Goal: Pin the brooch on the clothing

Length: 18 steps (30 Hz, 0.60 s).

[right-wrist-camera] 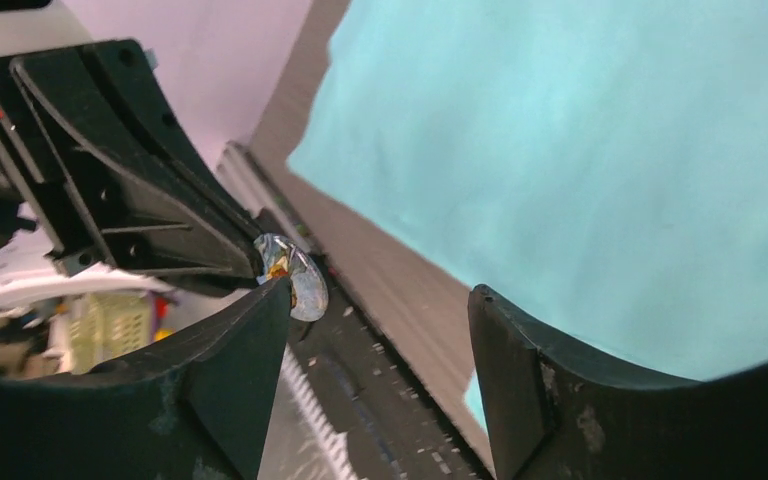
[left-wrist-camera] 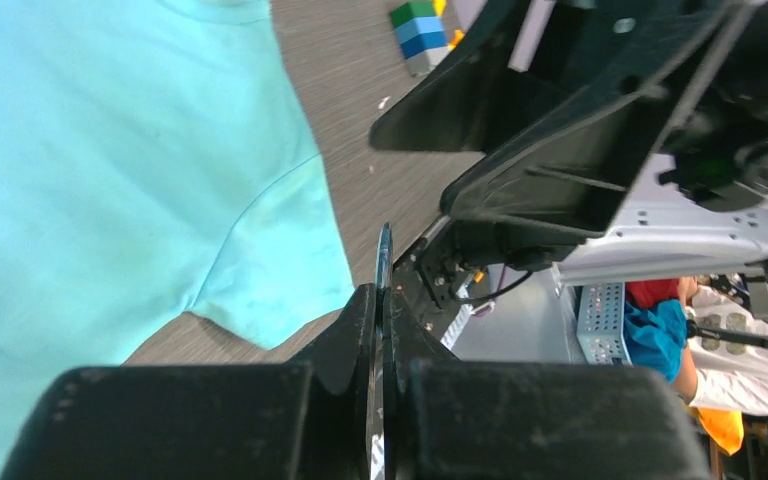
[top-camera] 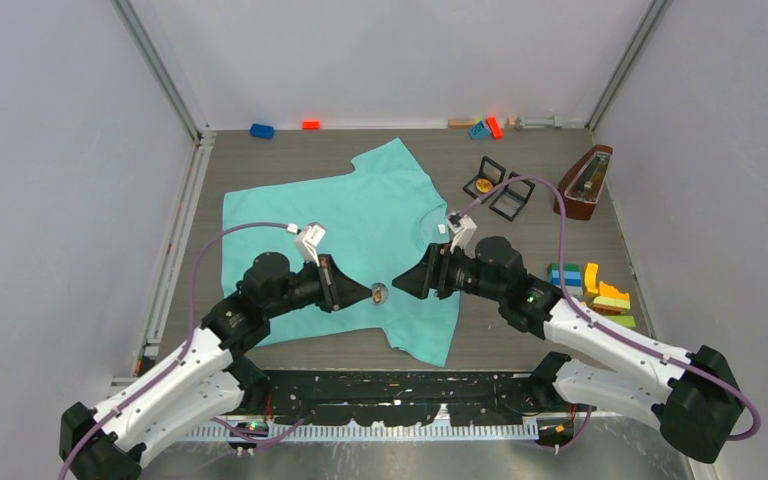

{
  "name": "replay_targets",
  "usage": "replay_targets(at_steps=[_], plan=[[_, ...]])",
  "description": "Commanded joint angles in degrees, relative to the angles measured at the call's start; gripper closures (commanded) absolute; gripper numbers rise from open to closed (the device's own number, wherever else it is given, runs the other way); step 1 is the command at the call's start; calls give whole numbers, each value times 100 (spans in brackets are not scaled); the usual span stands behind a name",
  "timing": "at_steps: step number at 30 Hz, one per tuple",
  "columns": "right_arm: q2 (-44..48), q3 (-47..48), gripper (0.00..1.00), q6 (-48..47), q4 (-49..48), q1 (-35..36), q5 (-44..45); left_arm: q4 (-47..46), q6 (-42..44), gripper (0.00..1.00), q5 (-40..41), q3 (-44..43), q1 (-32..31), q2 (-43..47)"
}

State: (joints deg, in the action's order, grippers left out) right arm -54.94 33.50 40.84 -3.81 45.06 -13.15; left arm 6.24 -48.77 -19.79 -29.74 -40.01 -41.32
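Note:
The turquoise-green clothing (top-camera: 360, 225) lies flat on the table, neck toward the right. My left gripper (top-camera: 368, 293) hovers over the shirt, shut on the brooch (top-camera: 379, 293), a small round glassy disc with a gold middle. In the left wrist view the brooch (left-wrist-camera: 384, 262) shows edge-on, pinched between the jaws of the left gripper (left-wrist-camera: 382, 300). My right gripper (top-camera: 401, 281) faces it tip to tip and is open. In the right wrist view the brooch (right-wrist-camera: 295, 278) sits just beyond the right gripper's (right-wrist-camera: 375, 320) left fingertip, not between the fingers. The clothing (right-wrist-camera: 580, 150) fills the right part of the background there.
Two open black boxes (top-camera: 484, 178) (top-camera: 511, 197), one with a gold piece, lie right of the shirt. A brown wooden case (top-camera: 587, 182) stands beyond them. Coloured blocks (top-camera: 590, 288) are by the right arm. Small blocks (top-camera: 261, 130) (top-camera: 485, 127) line the back wall.

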Motion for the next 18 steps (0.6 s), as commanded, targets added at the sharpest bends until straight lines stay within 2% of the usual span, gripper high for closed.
replay_targets(at_steps=[1,5,18], plan=[[-135,-105,33,656,-1289,-23,-1450,-581,207,100,-429,25,2,349],[-290,-276,40,1009,-2061,-23,-1817,-584,241,100,-529,48,2,586],[-176,-362,54,1136,-2333,-23,-2124,-578,211,100,-482,22,2,803]])
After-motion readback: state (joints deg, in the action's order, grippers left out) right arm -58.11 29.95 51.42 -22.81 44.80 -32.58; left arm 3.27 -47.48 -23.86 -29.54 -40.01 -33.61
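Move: The left gripper already holds the brooch, about 1 cm ahead and 2 cm to the right of its hand point; the open right gripper stands some 3 cm ahead and 7 cm to the right of that hand. From the right hand, the brooch is about 5 cm to the left and 2 cm back, nearly level in height. The clothing's middle lies roughly 19 cm ahead of the left hand and 3 cm to its left, about 18 cm below. Raise the left gripper about 4.5 cm and ease it slightly back, still shut on the brooch, tilting its fingertips up a little. Meanwhile swing the right gripper back about 4.5 cm, rising and moving left roughly as much, towards the brooch; turn it counter-clockwise and roll its left side up, some 20 degrees altogether, narrowing its open fingers by about a third without closing them on anything. ##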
